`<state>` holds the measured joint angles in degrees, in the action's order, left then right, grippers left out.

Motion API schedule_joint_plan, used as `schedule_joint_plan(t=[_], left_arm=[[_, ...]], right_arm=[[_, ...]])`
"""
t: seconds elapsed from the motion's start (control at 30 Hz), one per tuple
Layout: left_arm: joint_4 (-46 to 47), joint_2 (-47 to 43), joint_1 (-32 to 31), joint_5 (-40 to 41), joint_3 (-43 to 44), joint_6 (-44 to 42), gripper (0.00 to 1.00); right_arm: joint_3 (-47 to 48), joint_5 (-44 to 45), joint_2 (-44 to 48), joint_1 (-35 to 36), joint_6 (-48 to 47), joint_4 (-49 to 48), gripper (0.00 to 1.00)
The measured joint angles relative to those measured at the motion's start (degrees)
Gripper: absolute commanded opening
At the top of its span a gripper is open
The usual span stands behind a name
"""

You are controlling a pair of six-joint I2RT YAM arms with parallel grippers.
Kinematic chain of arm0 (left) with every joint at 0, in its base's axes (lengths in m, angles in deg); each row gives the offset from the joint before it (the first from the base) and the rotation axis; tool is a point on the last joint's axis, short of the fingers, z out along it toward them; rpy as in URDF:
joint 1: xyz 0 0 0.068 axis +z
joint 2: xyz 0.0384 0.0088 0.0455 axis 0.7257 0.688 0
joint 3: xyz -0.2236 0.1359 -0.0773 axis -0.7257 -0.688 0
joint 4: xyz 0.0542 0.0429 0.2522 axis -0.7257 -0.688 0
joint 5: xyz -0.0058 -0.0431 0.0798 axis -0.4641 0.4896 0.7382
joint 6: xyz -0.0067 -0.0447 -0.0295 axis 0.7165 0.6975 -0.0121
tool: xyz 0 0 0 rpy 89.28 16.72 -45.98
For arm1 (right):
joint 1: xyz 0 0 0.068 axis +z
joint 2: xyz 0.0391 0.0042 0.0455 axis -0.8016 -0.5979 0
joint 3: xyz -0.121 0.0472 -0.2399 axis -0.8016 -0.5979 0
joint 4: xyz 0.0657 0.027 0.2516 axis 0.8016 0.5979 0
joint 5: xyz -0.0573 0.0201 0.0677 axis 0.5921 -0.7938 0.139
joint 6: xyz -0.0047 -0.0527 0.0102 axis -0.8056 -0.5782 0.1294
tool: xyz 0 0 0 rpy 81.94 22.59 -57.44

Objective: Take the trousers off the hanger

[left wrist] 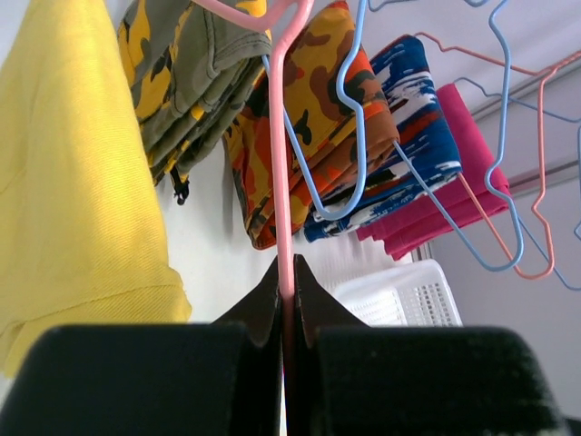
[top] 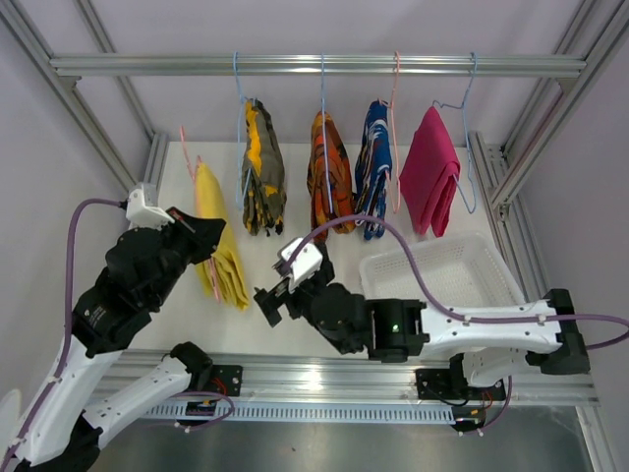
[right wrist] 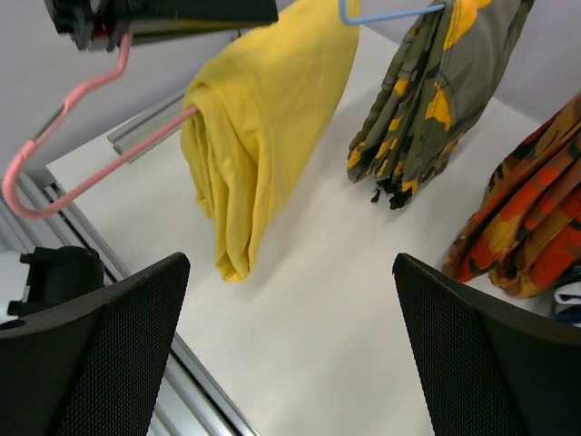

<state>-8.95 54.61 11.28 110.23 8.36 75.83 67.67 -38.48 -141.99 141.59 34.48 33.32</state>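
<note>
My left gripper point(top: 201, 236) is shut on the rod of a pink hanger point(left wrist: 284, 182), held off the rail. The plain yellow trousers point(top: 218, 236) hang folded over that hanger; they also show in the left wrist view point(left wrist: 73, 182) and the right wrist view point(right wrist: 263, 127). My right gripper point(top: 270, 300) is open and empty, high over the table just right of the yellow trousers' lower end point(right wrist: 290, 345). The camouflage point(top: 263, 172), orange-black point(top: 329, 177), blue-white-red point(top: 373, 167) and magenta point(top: 430, 172) trousers hang on hangers from the rail.
A metal rail point(top: 314, 65) spans the top of the frame. A white mesh basket point(top: 442, 270) stands on the table at the right, beside my right arm. Aluminium frame posts stand at both sides.
</note>
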Motion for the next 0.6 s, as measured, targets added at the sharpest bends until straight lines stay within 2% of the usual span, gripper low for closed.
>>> schedule_joint_plan(t=[0.27,0.37,0.6], left_arm=[[-0.1,0.0,-2.6,5.3,0.1,-0.1,0.0],[-0.1,0.0,-2.7,5.7,0.1,-0.5,0.0],[0.0,-0.1,-2.9,6.1,0.1,-2.0,0.0]], right_arm=[[-12.7,2.7,-7.3,0.7,-1.9,-19.5,1.0],[-14.2,2.7,-11.1,0.7,-3.6,-27.6,0.99],[-14.8,1.0,-18.0,-1.4,-4.7,-39.4,0.98]])
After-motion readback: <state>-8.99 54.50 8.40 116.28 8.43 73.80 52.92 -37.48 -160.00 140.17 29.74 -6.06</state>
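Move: The yellow trousers hang from the pink hanger beyond and left of the open right hand: their middle is about 11 cm ahead, 12 cm to its left and 10 cm lower. The hanger, where the left fingers pinch it, is some 8 cm ahead and 13 cm left, at nearly equal height. The camouflage trousers hang about 22 cm ahead and 5 cm left, roughly level. From the left hand the yellow trousers' middle lies about 3 cm ahead, 2 cm right and 11 cm below. Left fingers keep their pinch on the hanger wire, holding it out almost motionless. The right hand, still touching nothing and wide open, sinks about 11 cm while swinging some 7 cm to the left, towards the lower part of the yellow trousers; the drop comes mostly first, then leftward travel takes over, its wrist barely turning. ##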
